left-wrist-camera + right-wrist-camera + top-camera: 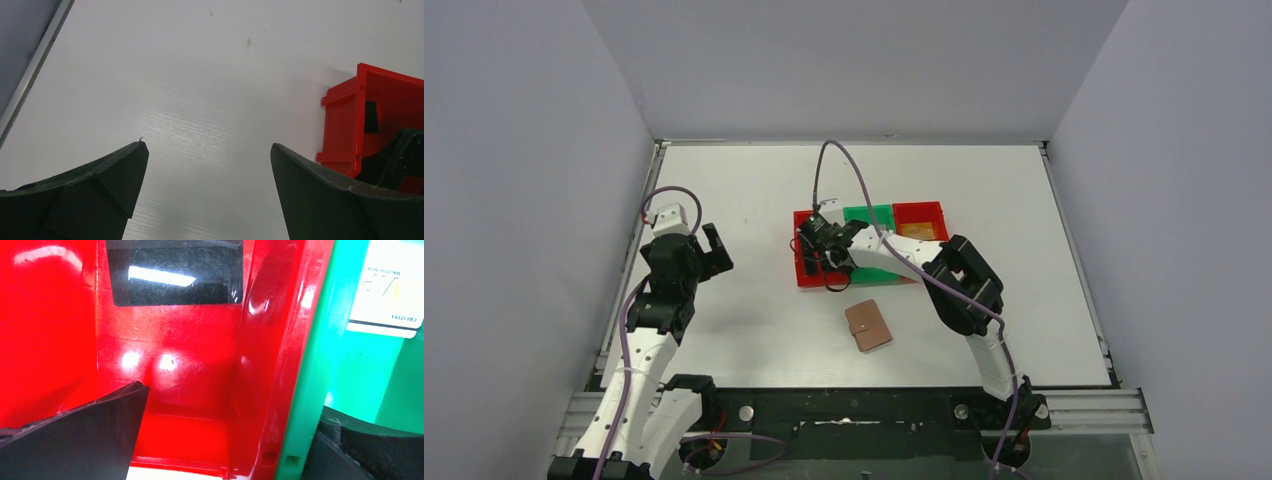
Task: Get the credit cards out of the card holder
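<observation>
The tan-brown card holder (869,326) lies shut on the table, in front of a row of bins. My right gripper (819,245) hangs open over the left red bin (807,268); in the right wrist view one finger is inside the red bin (50,340) and the other is on the green bin's (310,365) side. A black card (175,272) lies in the red bin and a pale card (392,287) in the green one. A tan card (917,231) lies in the right red bin. My left gripper (714,250) (210,150) is open above bare table.
The three bins, red, green (869,216) and red (921,215), stand side by side mid-table. The left wrist view shows the left red bin (345,125) at its right edge. A metal rail (30,75) borders the table's left side. Grey walls enclose the table.
</observation>
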### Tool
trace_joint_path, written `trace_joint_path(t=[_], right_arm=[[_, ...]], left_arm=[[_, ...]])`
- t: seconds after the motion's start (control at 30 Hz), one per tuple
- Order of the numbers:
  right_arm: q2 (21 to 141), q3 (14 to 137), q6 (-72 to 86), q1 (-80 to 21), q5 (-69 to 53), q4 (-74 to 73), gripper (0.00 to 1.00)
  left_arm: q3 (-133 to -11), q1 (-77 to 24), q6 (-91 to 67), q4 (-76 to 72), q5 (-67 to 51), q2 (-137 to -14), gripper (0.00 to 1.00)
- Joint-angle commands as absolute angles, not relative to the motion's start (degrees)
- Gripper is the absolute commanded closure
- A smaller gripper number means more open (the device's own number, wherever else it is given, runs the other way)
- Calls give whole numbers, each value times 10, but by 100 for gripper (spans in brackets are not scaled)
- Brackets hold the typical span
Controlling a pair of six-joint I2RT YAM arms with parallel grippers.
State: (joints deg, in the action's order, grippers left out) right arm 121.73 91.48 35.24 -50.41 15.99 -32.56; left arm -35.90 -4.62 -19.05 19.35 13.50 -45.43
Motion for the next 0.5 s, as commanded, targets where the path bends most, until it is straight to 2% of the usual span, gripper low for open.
trace_joint_path(t=[0.0,0.1,0.23,0.37,0.47], right_arm=[[1178,925,325,-516,170,-301,4],[1143,924,322,-516,188,-304,1],[1064,880,320,-517,230,-291,2],[969,776,348,-518,261,-264,2],[885,648,398,-519,259,-225,2]], left_arm=[[-359,-41,-191,155,132,-448,4],[-362,-41,-195,159,126,-448,4],[-366,-41,-202,159,118,-447,3],[-374,-40,-200,162,86,-453,3],[-371,-41,-205,161,86,-457,2]])
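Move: The closed card holder lies about 13 cm back and 9 cm to the right of the right hand, some 3 cm lower. That hand is still low in the red-and-green tray, fingers straddling the divider, which is about 4 cm to its right. The black card lies some 8 cm ahead and 2 cm left of the hand, the white cards 8 cm ahead and 10 cm right. From the left hand the holder is about 35 cm right, 9 cm back and 16 cm below. Wide open, the right hand first eases about half a centimetre further left, then rises straight out of the tray, its fingers coming clear of the divider between the left red bin and the green one, gaining speed to end about 10 cm higher. As it climbs it swings some 4 cm right and nearly 2 cm back, above the tray and towards the card holder's side, the wrist tipping the fingers up and forward by about 15 degrees. ##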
